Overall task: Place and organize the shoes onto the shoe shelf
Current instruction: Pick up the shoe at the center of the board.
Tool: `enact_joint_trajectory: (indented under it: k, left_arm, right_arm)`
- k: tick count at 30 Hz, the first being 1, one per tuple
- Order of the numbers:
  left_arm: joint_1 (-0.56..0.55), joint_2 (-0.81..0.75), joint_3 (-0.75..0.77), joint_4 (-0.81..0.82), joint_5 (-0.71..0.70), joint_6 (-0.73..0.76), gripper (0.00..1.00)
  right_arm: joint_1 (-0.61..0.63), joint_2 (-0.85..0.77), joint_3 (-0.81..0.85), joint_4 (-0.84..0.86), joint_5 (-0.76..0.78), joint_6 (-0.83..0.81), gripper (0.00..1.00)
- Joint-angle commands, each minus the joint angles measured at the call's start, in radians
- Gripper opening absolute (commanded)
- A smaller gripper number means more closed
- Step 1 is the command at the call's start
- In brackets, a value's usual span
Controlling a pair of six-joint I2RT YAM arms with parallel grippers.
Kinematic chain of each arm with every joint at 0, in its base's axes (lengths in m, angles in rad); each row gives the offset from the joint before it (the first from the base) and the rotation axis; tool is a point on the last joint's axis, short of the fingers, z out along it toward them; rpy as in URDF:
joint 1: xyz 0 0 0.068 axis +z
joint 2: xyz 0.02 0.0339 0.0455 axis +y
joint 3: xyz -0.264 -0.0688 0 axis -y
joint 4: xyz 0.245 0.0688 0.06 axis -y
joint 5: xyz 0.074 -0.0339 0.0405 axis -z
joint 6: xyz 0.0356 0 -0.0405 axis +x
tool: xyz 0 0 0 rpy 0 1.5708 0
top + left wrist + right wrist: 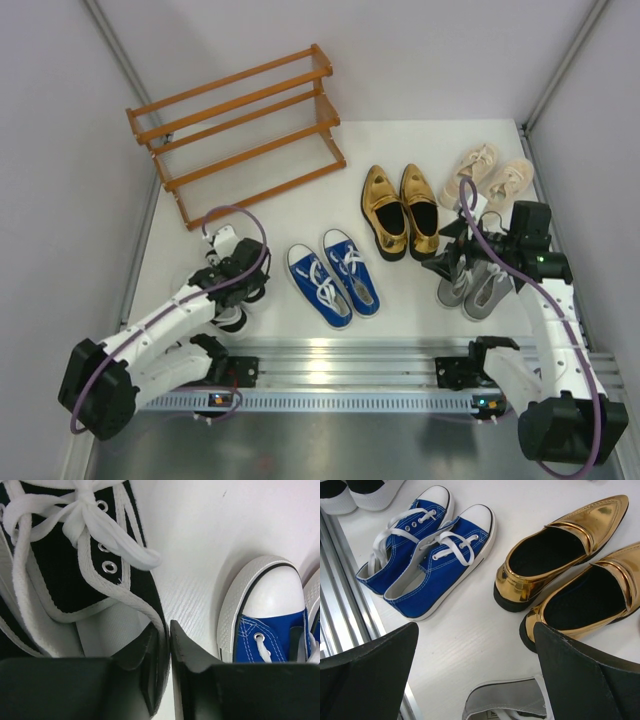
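My left gripper (169, 630) is shut on the inner side wall of a black-and-white sneaker (65, 575), one finger inside the shoe and one outside. In the top view that gripper (235, 290) covers most of the pair at the near left. The blue sneakers (333, 280) lie just to its right. The gold loafers (400, 210) and beige lace-ups (490, 175) sit farther back. My right gripper (475, 640) hangs open over the grey sneakers (475, 285), with a grey collar (505, 700) below it. The orange-brown shoe shelf (240, 125) stands bare at the back left.
A metal rail (330, 360) runs along the near edge between the arm bases. Grey walls close in on the left and right of the white table (300, 215). A white toe cap (272, 630) lies close beside the left fingers.
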Motion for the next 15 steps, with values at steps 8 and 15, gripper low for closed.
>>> enact_joint_trajectory:
  k: [8,15]
  left_arm:
    - [-0.054,-0.116,0.031,0.083,-0.118,0.173,0.00]
    - [-0.054,-0.127,0.143,0.129,-0.112,0.394,0.00]
  right_arm:
    - [0.012,-0.012,0.004,0.014,-0.012,-0.039,0.99]
    - [0.012,-0.012,0.006,0.011,-0.012,-0.042,1.00]
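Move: The left hand is already at the heel-side collar of the black shoe nearer the blue pair; that shoe's middle lies about 8 cm to its left, 5 cm ahead and 2 cm below. The other black shoe is some 16 cm to the hand's left and 4 cm back, and the nearer blue shoe about 16 cm to its right and level with it. From the idle right hand, the black shoe to be gripped is roughly 54 cm to the left, about level and 16 cm lower. The left hand first shuts its fingers the rest of the way on the collar already between them near the heel, pinching the cloth edge while the hand barely shifts. Then, keeping that pinch, it goes up with growing speed, about 5 cm in all, drawing the heel up off the board while the wrist tips the fingers some 10 degrees outward and turns about as much clockwise. ##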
